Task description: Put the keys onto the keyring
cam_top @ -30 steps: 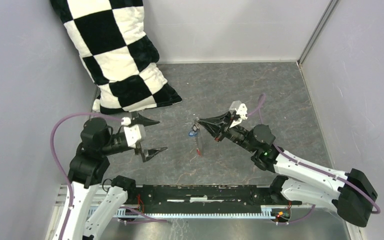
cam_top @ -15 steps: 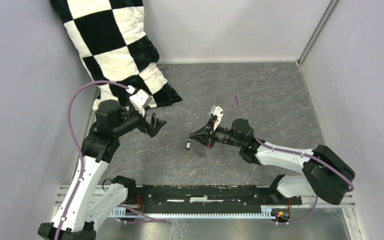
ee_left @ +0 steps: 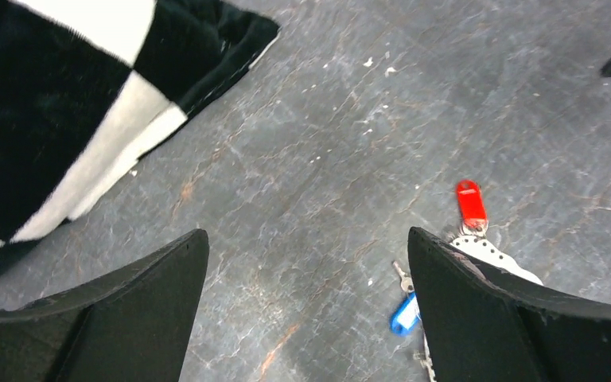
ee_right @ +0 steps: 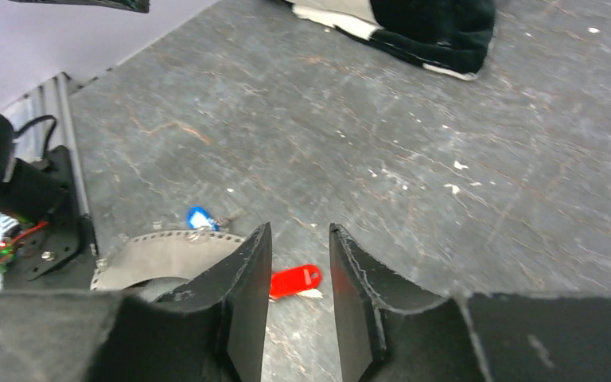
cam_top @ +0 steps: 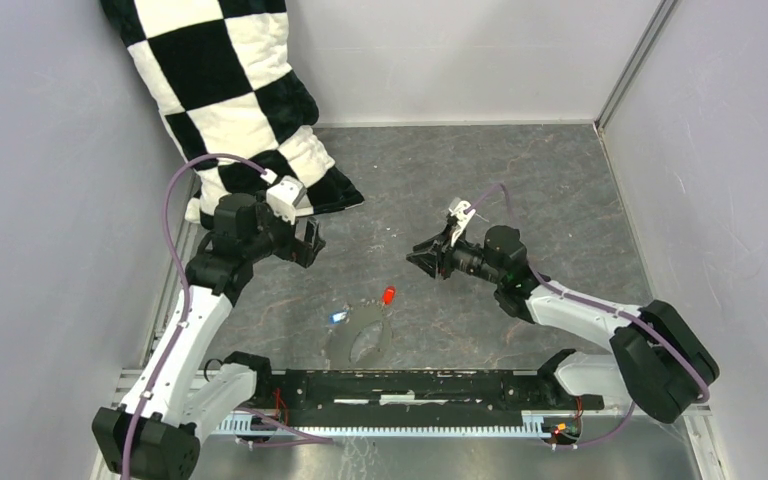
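The keyring (cam_top: 362, 340), a grey hoop with a perforated rim, lies flat on the table near the front rail. A red-tagged key (cam_top: 388, 295) rests at its far edge, and a blue-tagged key (cam_top: 338, 317) at its left edge. Whether either is threaded on the hoop I cannot tell. In the left wrist view the red key (ee_left: 469, 201) and blue key (ee_left: 404, 313) lie beside the right finger. My left gripper (cam_top: 305, 240) hangs open and empty above the table. My right gripper (ee_right: 300, 228) is open with nothing between its fingers, above the red key (ee_right: 294, 281) and keyring (ee_right: 167, 251).
A black-and-white checked pillow (cam_top: 230, 100) leans in the back left corner, close behind the left gripper. A black rail (cam_top: 410, 385) runs along the near edge just in front of the keyring. Grey walls close in both sides.
The right gripper opened and let go of the keyring and keys, which now lie on the table near the front rail. The right arm drew back; the left arm shifted toward the back.
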`<state>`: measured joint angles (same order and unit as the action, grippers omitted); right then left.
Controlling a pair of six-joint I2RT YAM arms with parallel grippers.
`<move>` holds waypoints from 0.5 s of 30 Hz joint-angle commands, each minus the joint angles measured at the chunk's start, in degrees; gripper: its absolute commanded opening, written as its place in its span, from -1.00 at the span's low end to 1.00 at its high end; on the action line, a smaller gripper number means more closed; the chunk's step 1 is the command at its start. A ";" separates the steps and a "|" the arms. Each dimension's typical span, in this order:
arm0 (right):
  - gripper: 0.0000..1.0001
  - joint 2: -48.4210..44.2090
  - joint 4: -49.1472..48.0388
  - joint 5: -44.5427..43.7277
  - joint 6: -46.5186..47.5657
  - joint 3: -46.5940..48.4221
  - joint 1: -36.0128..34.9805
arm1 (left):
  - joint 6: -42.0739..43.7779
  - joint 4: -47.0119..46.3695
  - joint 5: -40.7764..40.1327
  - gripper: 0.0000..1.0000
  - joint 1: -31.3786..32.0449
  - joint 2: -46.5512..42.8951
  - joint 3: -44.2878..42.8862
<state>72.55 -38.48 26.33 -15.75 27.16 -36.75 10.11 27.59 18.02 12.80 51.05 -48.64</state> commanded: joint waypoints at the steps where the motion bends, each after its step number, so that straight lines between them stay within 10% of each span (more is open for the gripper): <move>1: -0.19 -4.46 5.93 -5.33 6.06 -0.04 1.99 | 2.06 -3.59 0.90 1.00 -3.57 1.70 0.39; 7: 0.37 -12.84 17.46 -21.10 11.92 -1.94 5.98 | 4.86 -4.50 5.46 1.00 -9.38 4.28 2.35; 9: 0.96 -17.49 18.54 -35.08 14.60 -4.95 7.33 | 4.68 -8.14 7.08 1.00 -11.57 4.48 5.45; 15: 0.96 -27.60 2.26 -65.37 24.05 -20.34 14.62 | 1.35 -28.19 6.25 1.00 -15.97 10.89 13.10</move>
<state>48.51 -26.63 -14.76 0.23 14.48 -26.85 12.05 15.11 23.11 -0.45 57.47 -39.00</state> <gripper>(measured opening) 0.979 0.997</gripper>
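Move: Both hands are empty and neither heads for anything. The keyring lies on the table about 10 cm back from the right hand, 14 cm to its left and 16 cm below. From that hand the red tag is level fore and aft and roughly 7 cm left, and the blue tag about 7 cm back and 18 cm left. From the left hand the keyring is some 12 cm back, 12 cm right and 20 cm below. Sweeping right and away from the keyring, slowly then fast, the right hand covers about 19 cm and gains some 5 cm forward. It swings clockwise nearly 50 degrees to face ahead, and its partly open fingers spread wide. The left hand, still wide open, sinks about 6 cm while going left and a little forward beside the pillow. Neither touches anything. ##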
